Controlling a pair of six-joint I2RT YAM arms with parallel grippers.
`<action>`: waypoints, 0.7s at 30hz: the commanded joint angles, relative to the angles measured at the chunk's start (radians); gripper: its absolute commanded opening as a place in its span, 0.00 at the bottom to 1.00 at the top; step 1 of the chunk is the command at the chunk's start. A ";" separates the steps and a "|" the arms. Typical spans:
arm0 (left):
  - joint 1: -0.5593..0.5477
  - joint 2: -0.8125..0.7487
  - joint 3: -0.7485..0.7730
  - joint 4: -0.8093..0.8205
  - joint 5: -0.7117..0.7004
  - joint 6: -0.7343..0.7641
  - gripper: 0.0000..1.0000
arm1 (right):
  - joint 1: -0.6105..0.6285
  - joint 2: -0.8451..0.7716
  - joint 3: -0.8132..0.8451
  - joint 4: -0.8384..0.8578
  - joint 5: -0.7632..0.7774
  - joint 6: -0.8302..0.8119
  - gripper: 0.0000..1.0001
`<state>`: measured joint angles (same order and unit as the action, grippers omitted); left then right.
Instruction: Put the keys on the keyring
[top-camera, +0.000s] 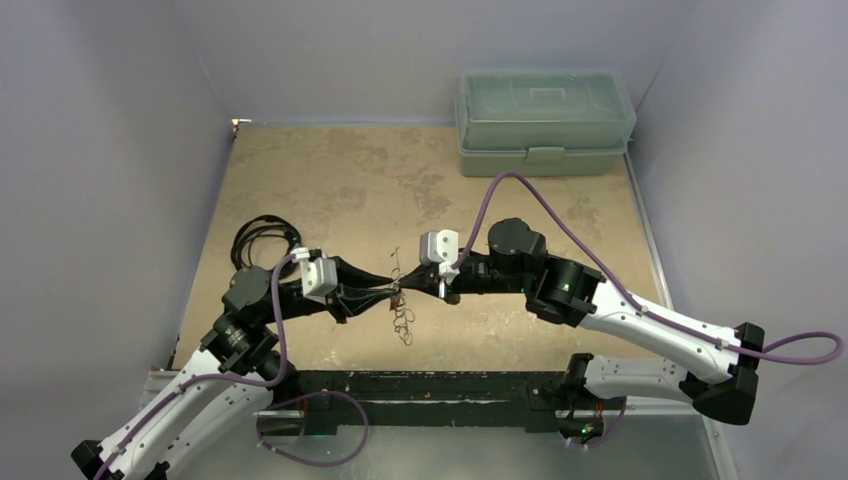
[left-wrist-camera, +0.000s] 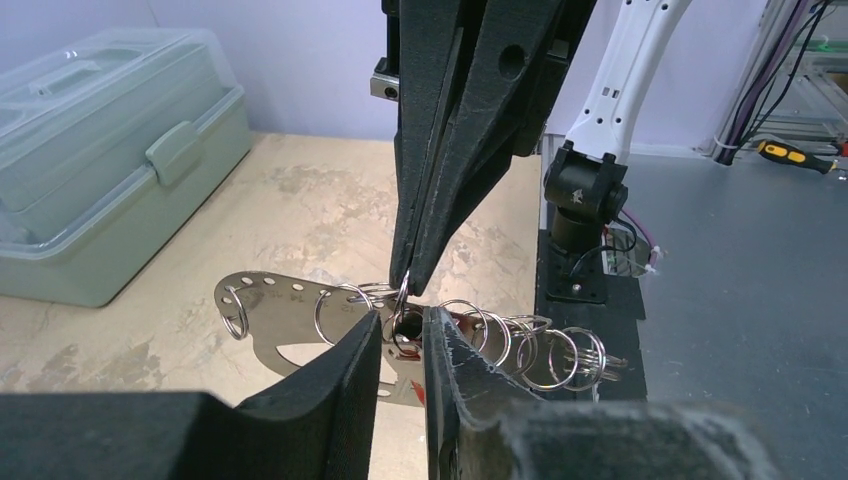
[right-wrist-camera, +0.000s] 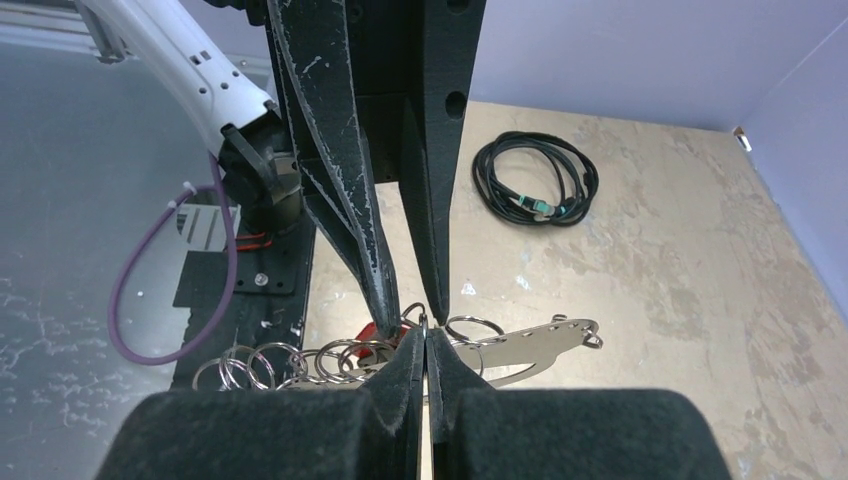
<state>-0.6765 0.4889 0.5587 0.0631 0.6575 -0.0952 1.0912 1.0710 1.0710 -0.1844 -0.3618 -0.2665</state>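
Note:
The keyring (top-camera: 403, 322) hangs above the table between both grippers: a flat silver plate with holes (left-wrist-camera: 270, 310) and a string of thin wire rings (left-wrist-camera: 545, 345). My right gripper (right-wrist-camera: 425, 340) is shut on one wire ring, which stands up between its tips. In the left wrist view it comes down from above (left-wrist-camera: 408, 285). My left gripper (left-wrist-camera: 402, 325) faces it, jaws a little apart, with a ring and part of the plate in the gap. The key's red head (right-wrist-camera: 372, 330) shows beside one left fingertip (right-wrist-camera: 385, 318); whether it is pinched I cannot see.
A pale green lidded plastic box (top-camera: 545, 120) stands at the back right. A coiled black cable (top-camera: 262, 238) lies on the table behind the left arm. The black base rail (top-camera: 420, 392) runs along the near edge. Walls close in both sides.

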 joint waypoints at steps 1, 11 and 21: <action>0.002 0.005 0.006 0.042 0.021 -0.017 0.20 | 0.003 -0.017 -0.003 0.088 -0.045 0.019 0.00; 0.001 0.002 0.005 0.046 0.024 -0.015 0.12 | 0.003 -0.001 -0.007 0.100 -0.079 0.023 0.00; 0.001 -0.013 0.001 0.050 0.035 0.001 0.00 | 0.003 0.006 -0.012 0.105 -0.070 0.026 0.00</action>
<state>-0.6765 0.4889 0.5583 0.0624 0.6785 -0.0952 1.0901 1.0798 1.0626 -0.1341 -0.4122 -0.2535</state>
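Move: The left fingertips stand slightly open around the wire ring, whose middle is about 1 cm to their right and 1 cm down. The right hand still pinches that ring, its middle some 1 cm to the left and 1 cm below. From the left hand, the red key hangs about 2 cm back, laterally level and 3 cm lower. The metal plate's middle is 2 cm back, 1 cm right and 3 cm down, and the loose rings cluster 8 cm back, 1 cm right and 4 cm down. The left fingers close from a narrow gap and pinch the wire ring right at the right hand's fingertips, the left hand itself staying almost in place. Still shut on the ring, the right hand eases back, left and up, each by about half a centimetre, bringing the ring in towards the left fingers. ##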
